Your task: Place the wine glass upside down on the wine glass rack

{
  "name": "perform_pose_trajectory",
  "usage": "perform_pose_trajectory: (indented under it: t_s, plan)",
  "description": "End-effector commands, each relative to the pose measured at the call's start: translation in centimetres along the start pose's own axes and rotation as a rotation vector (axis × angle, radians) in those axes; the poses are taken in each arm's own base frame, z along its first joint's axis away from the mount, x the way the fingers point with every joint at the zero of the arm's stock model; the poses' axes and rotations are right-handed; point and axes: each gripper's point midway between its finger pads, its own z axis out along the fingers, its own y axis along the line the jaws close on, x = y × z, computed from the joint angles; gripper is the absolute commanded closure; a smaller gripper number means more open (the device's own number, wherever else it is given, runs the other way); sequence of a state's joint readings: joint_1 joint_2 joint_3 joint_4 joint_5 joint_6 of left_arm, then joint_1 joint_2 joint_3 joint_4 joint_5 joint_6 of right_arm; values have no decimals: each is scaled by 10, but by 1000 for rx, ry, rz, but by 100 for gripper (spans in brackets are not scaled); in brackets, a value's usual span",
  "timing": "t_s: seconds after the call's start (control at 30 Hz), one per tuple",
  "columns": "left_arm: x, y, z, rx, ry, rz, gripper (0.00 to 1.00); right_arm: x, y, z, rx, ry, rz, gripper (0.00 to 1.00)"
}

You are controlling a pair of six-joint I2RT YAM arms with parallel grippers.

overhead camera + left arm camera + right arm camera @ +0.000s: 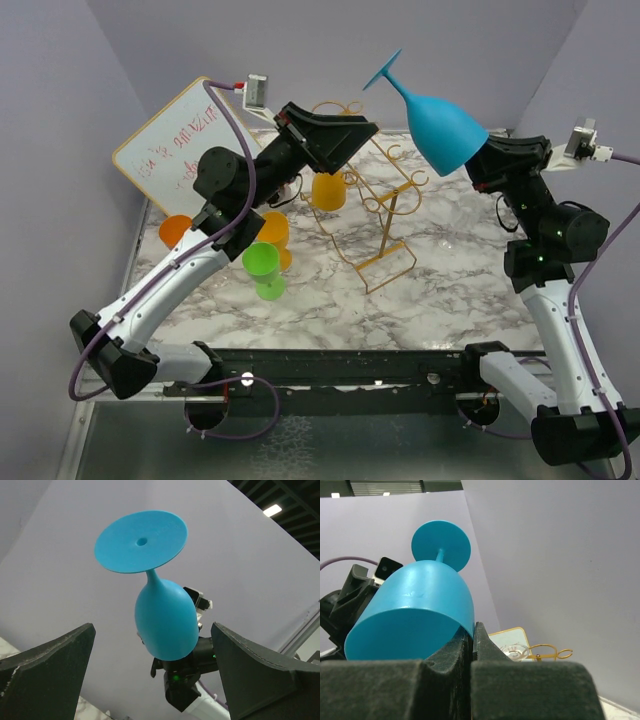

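Note:
The blue wine glass [445, 125] is held high in the air with its foot up and tilted to the left. My right gripper [487, 152] is shut on its rim, with the rim wall pinched between the fingertips [479, 632]. The bowl [415, 610] fills the left of the right wrist view. The gold wire wine glass rack [385, 210] stands on the marble table, below and left of the glass. My left gripper [345, 135] hangs open above the rack's back left, facing the glass [165, 620], which shows between its fingers without touching them.
An orange glass [328, 190] is at the rack's left side. A green glass [262, 262] and two orange glasses [275, 230] [175, 230] stand left of the rack under the left arm. A whiteboard [175, 140] leans at the back left. Purple walls enclose the table.

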State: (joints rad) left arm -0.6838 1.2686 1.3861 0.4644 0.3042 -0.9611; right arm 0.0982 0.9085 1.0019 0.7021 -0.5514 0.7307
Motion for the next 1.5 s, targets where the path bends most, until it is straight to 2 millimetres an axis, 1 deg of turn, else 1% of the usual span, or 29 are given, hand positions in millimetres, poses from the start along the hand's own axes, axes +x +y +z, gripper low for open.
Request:
perform_pose_trajectory:
  t_s: [0.0,0.17,0.27,0.37,0.47,0.53,0.7,0.83,0.9,1.07,1.17,1.27,1.33,1.4,1.47]
  plan:
    - [-7,-17,21,13,-113,-10,1,-16,2,-6,26,-105,53,99]
    - [-3,-22,38,28,-163,-44,14,-14,5,-10,20,-119,101,99]
    - [-1,-22,45,32,-181,-53,24,-14,10,-12,-2,-123,122,99]
    - [-2,-20,49,25,-208,-59,38,-13,11,-12,-7,-119,132,99]
    - [-6,-20,51,30,-240,-65,45,-13,13,-12,-17,-114,140,100]
    - [-8,-26,52,53,-249,-70,48,-12,15,-13,-21,-111,145,99]
    - [-5,-36,53,97,-252,-71,49,-7,14,-14,-18,-99,156,99]
    - [-4,-45,49,168,-291,-81,40,-6,16,-14,-29,-88,153,99]
    - [-4,-48,50,182,-300,-70,38,-5,18,-14,-39,-80,149,99]
    - [1,-45,57,172,-304,-75,39,-5,23,-16,-59,-74,151,99]
    - [3,-39,58,152,-312,-86,39,-6,25,-17,-64,-79,147,99]
    - [6,-39,59,151,-309,-89,39,-8,27,-18,-68,-80,142,99]
    - [6,-42,60,161,-305,-93,43,-7,27,-18,-70,-74,139,99]
    - [7,-45,62,171,-301,-93,48,-4,26,-18,-69,-67,140,100]
    - [7,-47,64,181,-298,-94,57,-2,24,-19,-65,-62,142,99]
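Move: My right hand holds the blue wine glass by its rim, foot up. The stem lies about 5 cm ahead, 7 to the right and 5 above my open left hand, and from my right hand about 4 ahead, 12 left and 9 up. From my left hand, the glass's bowl is some 14 cm right and 2 ahead at its height; the hung orange glass sits roughly 10 ahead, 4 left and 28 below. I bring my left hand about 5 cm to the right towards the blue glass's stem, narrowing its wide-open fingers to roughly half, then raise it some 5 cm and ease down a little as it edges farther right, fingers tipping up about 15 degrees to straddle the stem under the foot. My right hand keeps its rim grip, drawing back about 2 cm and tilting the foot end slightly up. ##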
